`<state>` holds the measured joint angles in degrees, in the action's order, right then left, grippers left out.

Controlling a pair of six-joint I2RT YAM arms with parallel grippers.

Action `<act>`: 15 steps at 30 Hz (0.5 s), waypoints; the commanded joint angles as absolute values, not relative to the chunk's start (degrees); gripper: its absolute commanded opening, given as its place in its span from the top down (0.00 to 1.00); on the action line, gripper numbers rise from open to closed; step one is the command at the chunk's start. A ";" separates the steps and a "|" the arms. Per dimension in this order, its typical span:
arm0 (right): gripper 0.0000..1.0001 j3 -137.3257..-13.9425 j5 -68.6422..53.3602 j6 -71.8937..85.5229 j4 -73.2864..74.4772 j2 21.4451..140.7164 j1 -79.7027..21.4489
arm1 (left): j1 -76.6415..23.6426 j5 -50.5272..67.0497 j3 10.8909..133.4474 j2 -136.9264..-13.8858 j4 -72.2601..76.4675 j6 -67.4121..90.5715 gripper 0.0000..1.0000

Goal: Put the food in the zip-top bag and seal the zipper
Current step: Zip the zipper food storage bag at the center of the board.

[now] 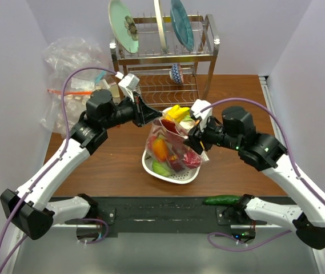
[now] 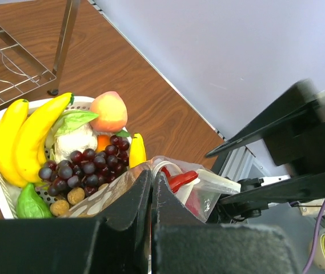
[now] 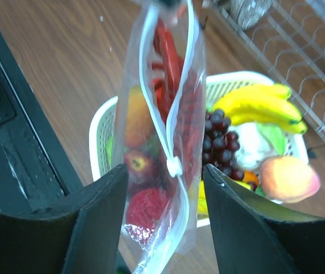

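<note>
The zip-top bag [image 1: 171, 145] hangs upright over the white tray [image 1: 151, 166]. My left gripper [image 1: 149, 116] is shut on the bag's top corner [image 2: 165, 165]. Inside the bag are a red lobster [image 3: 168, 51], an orange pepper [image 3: 136, 114], an apple [image 3: 139, 162] and a red fruit [image 3: 148, 205]. My right gripper [image 3: 165, 191] is open, with one finger on each side of the bag's near end and neither touching it. The zipper [image 3: 175, 166] has a white slider. Its strips lie joined below the slider and spread apart above it. A peach [image 3: 288, 177] lies in the tray.
The tray also holds yellow bananas [image 2: 28, 137], dark grapes [image 2: 85, 165] and a white cauliflower [image 2: 73, 134]. A metal dish rack [image 1: 162, 63] with plates stands behind. A bulky clear bag [image 1: 71, 80] sits at the back left. A green vegetable [image 1: 222, 200] lies at the near edge.
</note>
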<state>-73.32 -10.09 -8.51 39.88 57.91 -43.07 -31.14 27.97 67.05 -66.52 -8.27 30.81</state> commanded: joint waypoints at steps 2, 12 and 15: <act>0.48 -65.58 -7.48 -7.21 41.31 55.99 -42.89 | -30.59 27.33 67.41 -63.72 -5.54 29.88 1.00; 0.66 -60.82 -3.78 -7.47 40.17 56.78 -42.98 | -30.50 27.07 67.68 -62.93 -6.68 29.09 1.00; 1.00 -61.87 -3.78 -7.38 40.43 56.43 -42.89 | -30.50 26.55 67.68 -62.93 -7.21 28.74 1.00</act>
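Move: The right hand hangs open over the bag's zip: the stretch just on its own side of the white slider lies about 9 cm below and 2 cm to its right, with the slider about 9 cm below, 2 cm ahead and 1 cm left. The basket's middle is some 25 cm down, 3 cm back and 4 cm left; the peach is 8 cm ahead, 8 cm right and 21 cm lower. From the left hand, that zip stretch lies roughly 8 cm back, 11 cm right and 8 cm below. The right hand drops about 9 cm onto the zip, drifting some 2 cm to its right and tipping its fingertips roughly 10 degrees further down, then slows and shuts its half-open fingers late, so that they pinch the zip strip just behind the slider, on the side away from the left hand. The left hand keeps its shut grip on the far end of the bag's mouth, holding it up almost in place. ##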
